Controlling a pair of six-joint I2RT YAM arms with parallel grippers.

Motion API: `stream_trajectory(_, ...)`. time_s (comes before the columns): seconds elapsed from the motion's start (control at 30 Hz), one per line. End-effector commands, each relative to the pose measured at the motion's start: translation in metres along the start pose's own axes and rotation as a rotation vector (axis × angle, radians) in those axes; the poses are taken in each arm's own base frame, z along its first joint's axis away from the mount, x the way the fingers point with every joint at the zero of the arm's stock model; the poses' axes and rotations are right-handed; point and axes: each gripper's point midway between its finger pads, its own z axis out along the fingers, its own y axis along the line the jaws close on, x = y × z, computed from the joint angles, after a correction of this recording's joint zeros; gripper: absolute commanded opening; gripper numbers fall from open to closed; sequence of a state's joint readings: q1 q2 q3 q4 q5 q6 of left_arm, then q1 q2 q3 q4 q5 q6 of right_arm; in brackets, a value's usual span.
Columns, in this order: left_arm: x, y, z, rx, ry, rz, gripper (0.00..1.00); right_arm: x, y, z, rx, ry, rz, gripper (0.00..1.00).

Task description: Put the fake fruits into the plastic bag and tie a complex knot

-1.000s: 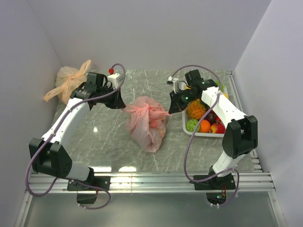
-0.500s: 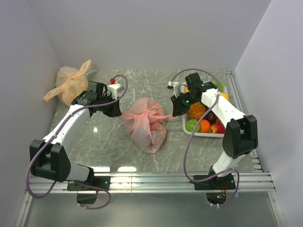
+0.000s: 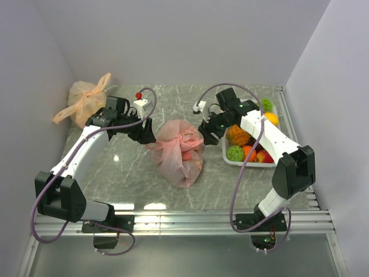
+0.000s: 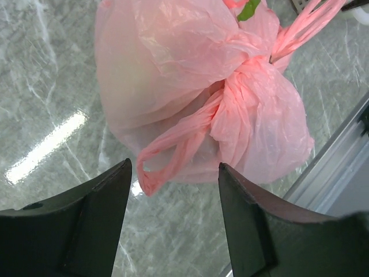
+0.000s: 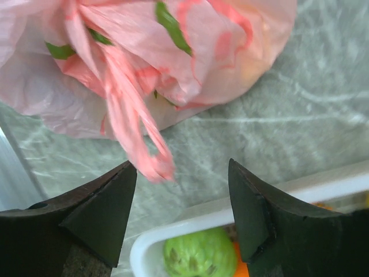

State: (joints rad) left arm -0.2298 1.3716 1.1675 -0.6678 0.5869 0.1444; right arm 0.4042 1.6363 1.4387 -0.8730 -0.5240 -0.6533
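The pink plastic bag lies mid-table, its handles tied in a knot on top, with reddish fake fruits showing through the plastic. My left gripper stands open just left of the bag. In the left wrist view, a slack handle loop ends near the open left gripper, ungripped. My right gripper is open just right of the bag. In the right wrist view, the other handle loop dangles free before the right gripper. More fake fruits fill the white basket.
A pale orange knotted bag sits in the back left corner. The basket's rim and a green fruit lie right under the right gripper. Walls close in on three sides, and a metal rail runs along the front.
Both grippers were shut on the handle ends, pulling them taut; both have opened and let go. The handles now hang slack, and both grippers are still about where they were.
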Motion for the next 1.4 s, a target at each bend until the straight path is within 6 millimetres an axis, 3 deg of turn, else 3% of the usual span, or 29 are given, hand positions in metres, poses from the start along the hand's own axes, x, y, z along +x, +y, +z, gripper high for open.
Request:
stream_trajectory(0.0, -0.018, -0.01, -0.008, 0.034, -0.034, 0.031, 0.67, -0.02, -0.006, -0.013, 0.095, -0.034, -0.16, 0.72)
stream_trajectory(0.07, -0.017, -0.009, -0.008, 0.025, -0.033, 0.033, 0.67, -0.02, 0.0, -0.016, 0.06, -0.022, -0.094, 0.7)
stream_trajectory(0.1, -0.017, -0.008, -0.009, 0.015, -0.038, 0.031, 0.67, -0.032, 0.003, -0.024, 0.035, -0.059, -0.067, 0.7)
stream_trajectory(0.13, -0.018, -0.008, -0.01, 0.011, -0.041, 0.034, 0.67, -0.033, 0.006, -0.026, 0.001, -0.064, -0.018, 0.7)
stream_trajectory(0.23, -0.017, -0.007, -0.009, 0.004, -0.047, 0.026, 0.67, -0.032, 0.02, -0.046, -0.069, -0.08, 0.232, 0.71)
stream_trajectory(0.33, -0.021, -0.002, -0.011, -0.032, -0.065, 0.015, 0.68, -0.028, 0.004, -0.048, 0.057, -0.067, 0.517, 0.73)
stream_trajectory(0.4, -0.025, 0.0, -0.012, -0.053, -0.084, 0.009, 0.69, -0.027, 0.003, -0.045, 0.077, -0.054, 0.629, 0.73)
stream_trajectory(0.43, -0.023, 0.003, -0.011, -0.071, -0.083, 0.005, 0.7, -0.025, 0.002, -0.039, 0.092, -0.035, 0.764, 0.73)
stream_trajectory(0.6, -0.02, 0.009, -0.012, -0.107, -0.084, -0.019, 0.7, -0.019, 0.015, -0.018, -0.005, 0.005, 0.852, 0.7)
stream_trajectory(0.93, -0.017, 0.011, -0.01, -0.12, -0.083, -0.042, 0.7, 0.0, 0.016, 0.013, -0.055, 0.119, 0.862, 0.42)
stream_trajectory(1.1, -0.015, 0.012, -0.01, -0.123, -0.081, -0.038, 0.7, 0.004, 0.028, 0.019, -0.084, 0.144, 0.814, 0.41)
stream_trajectory(1.23, -0.015, 0.011, -0.008, -0.117, -0.078, -0.04, 0.7, 0.007, 0.021, 0.027, -0.047, 0.153, 0.803, 0.27)
stream_trajectory(1.37, -0.012, 0.01, -0.008, -0.109, -0.071, -0.048, 0.7, 0.011, 0.009, 0.034, 0.013, 0.153, 0.803, 0.2)
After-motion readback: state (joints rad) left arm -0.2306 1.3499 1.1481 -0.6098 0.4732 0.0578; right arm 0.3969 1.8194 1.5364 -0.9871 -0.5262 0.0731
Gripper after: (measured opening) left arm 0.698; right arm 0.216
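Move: The free end of the bag's right handle hangs close to the right hand, about 3 cm below its open fingers, some 2 cm back and 2 cm to the left. The pink bag's body lies roughly 12 cm left, 6 cm back and 8 cm below. The green fruit in the basket is about 11 cm right, 6 cm back and 10 cm below. From the left hand that handle end is some 20 cm to the right, 2 cm back and 4 cm lower. The right fingers close on the free end of the bag's right handle and pinch it between their tips. To get there the hand first lifts about 4 cm while turning clockwise some 35 degrees and swinging its fingertips back towards the base, then sinks about 7 cm, easing slightly back and left. The left hand, open and empty, drifts about 2 cm forward and left. ##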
